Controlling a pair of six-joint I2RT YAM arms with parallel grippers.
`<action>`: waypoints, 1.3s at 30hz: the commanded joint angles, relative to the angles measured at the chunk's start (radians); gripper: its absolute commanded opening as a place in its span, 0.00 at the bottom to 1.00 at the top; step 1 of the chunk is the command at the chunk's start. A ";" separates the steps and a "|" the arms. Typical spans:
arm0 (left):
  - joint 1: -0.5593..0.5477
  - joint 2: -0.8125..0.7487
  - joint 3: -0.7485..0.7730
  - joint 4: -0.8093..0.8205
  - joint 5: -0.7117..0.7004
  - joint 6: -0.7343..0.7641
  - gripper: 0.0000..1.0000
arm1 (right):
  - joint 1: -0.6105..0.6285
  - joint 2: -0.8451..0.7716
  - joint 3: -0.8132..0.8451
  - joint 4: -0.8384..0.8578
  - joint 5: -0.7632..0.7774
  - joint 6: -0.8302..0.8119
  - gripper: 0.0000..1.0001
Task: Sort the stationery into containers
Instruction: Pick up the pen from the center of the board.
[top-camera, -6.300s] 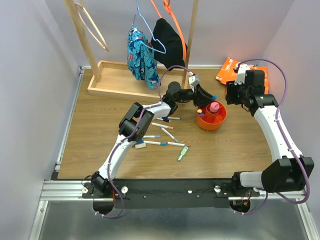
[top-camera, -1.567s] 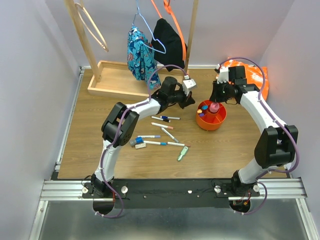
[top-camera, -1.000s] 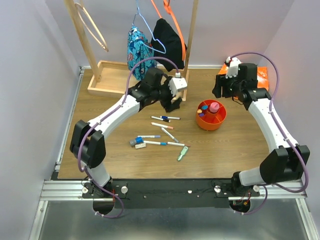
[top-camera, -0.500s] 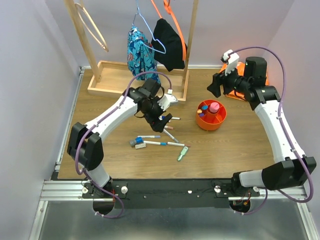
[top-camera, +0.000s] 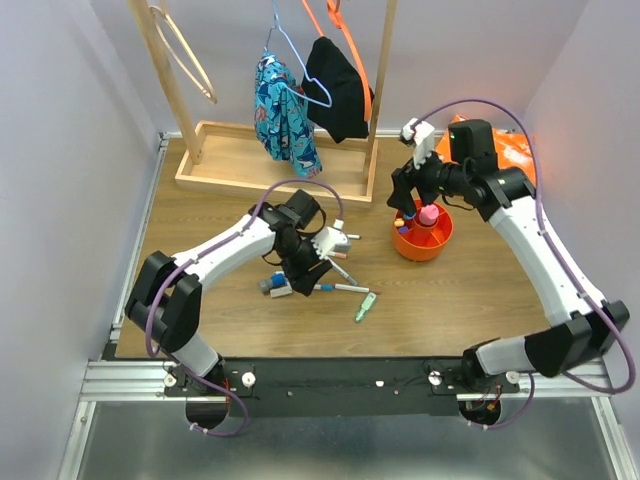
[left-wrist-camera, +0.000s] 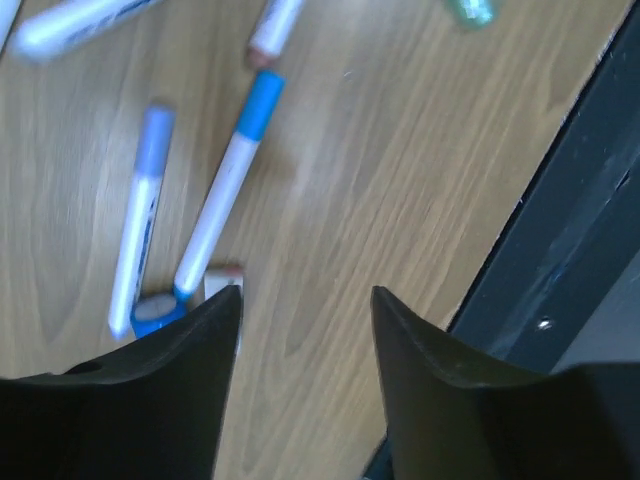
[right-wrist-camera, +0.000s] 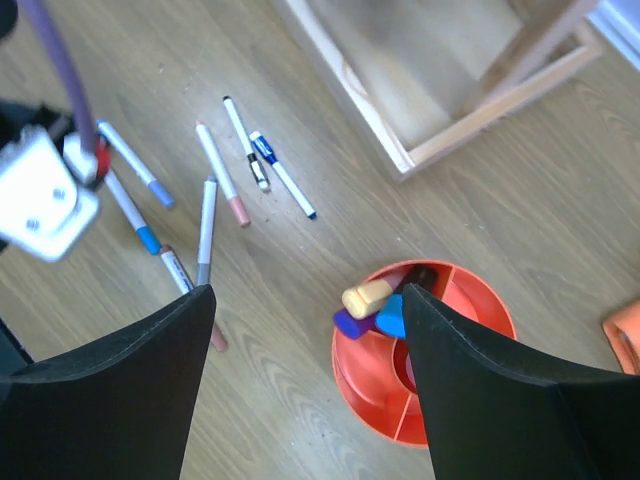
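The orange cup (top-camera: 436, 247) stands right of centre with pink, yellow, purple and blue highlighters (right-wrist-camera: 370, 296) inside its dividers. My right gripper (top-camera: 404, 198) hovers open above the cup's (right-wrist-camera: 352, 385) far-left rim, holding nothing. Several thin pens (top-camera: 345, 288) lie loose on the wood left of the cup, with a mint-green piece (top-camera: 366, 306) nearest me. My left gripper (top-camera: 299, 270) hangs open low over that cluster. In the left wrist view a blue-capped pen (left-wrist-camera: 226, 208) and a pale-blue pen (left-wrist-camera: 141, 218) lie just beyond its empty fingers (left-wrist-camera: 225, 330).
A flat wooden tray base (top-camera: 232, 170) with rack posts stands at the back left, with patterned and black clothes (top-camera: 285, 115) hanging over it. An orange bag (top-camera: 512, 152) lies at the back right. The black front rail (left-wrist-camera: 570, 250) runs close to the left gripper.
The left arm swung from near the tray base toward me and down over the pens. The right arm moved left from the orange bag to above the cup.
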 joint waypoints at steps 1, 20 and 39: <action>-0.060 0.037 0.028 0.041 0.014 0.154 0.58 | -0.004 -0.130 -0.070 0.186 0.116 0.155 0.83; -0.149 0.211 0.048 0.238 -0.078 0.332 0.59 | -0.157 -0.331 -0.319 0.347 0.250 0.341 0.85; -0.205 0.267 -0.062 0.347 -0.095 0.280 0.29 | -0.205 -0.313 -0.328 0.346 0.248 0.314 0.85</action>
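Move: The blue-capped pen lies ahead of the left gripper: its middle is about 3 cm forward, 2 cm right and 8 cm below, its cap pointing right. At the same height, the second blue pen is roughly 7 cm forward and 1 cm left of the gripper, the gray-capped pen 8 cm forward and 10 cm right, and the red-ended pen 3 cm forward and 14 cm right. From the right gripper, the blue-capped pen is some 9 cm back, 22 cm left and 26 cm below. Bring the left gripper down and to the right, about 7 cm each way, and a little forward onto the cap end of the blue-capped pen, turning it some 25 degrees clockwise; narrow the half-open fingers around the cap near the end. Meanwhile draw the empty, open right gripper about 10 cm right and slightly up, away from the pens, turning clockwise. ##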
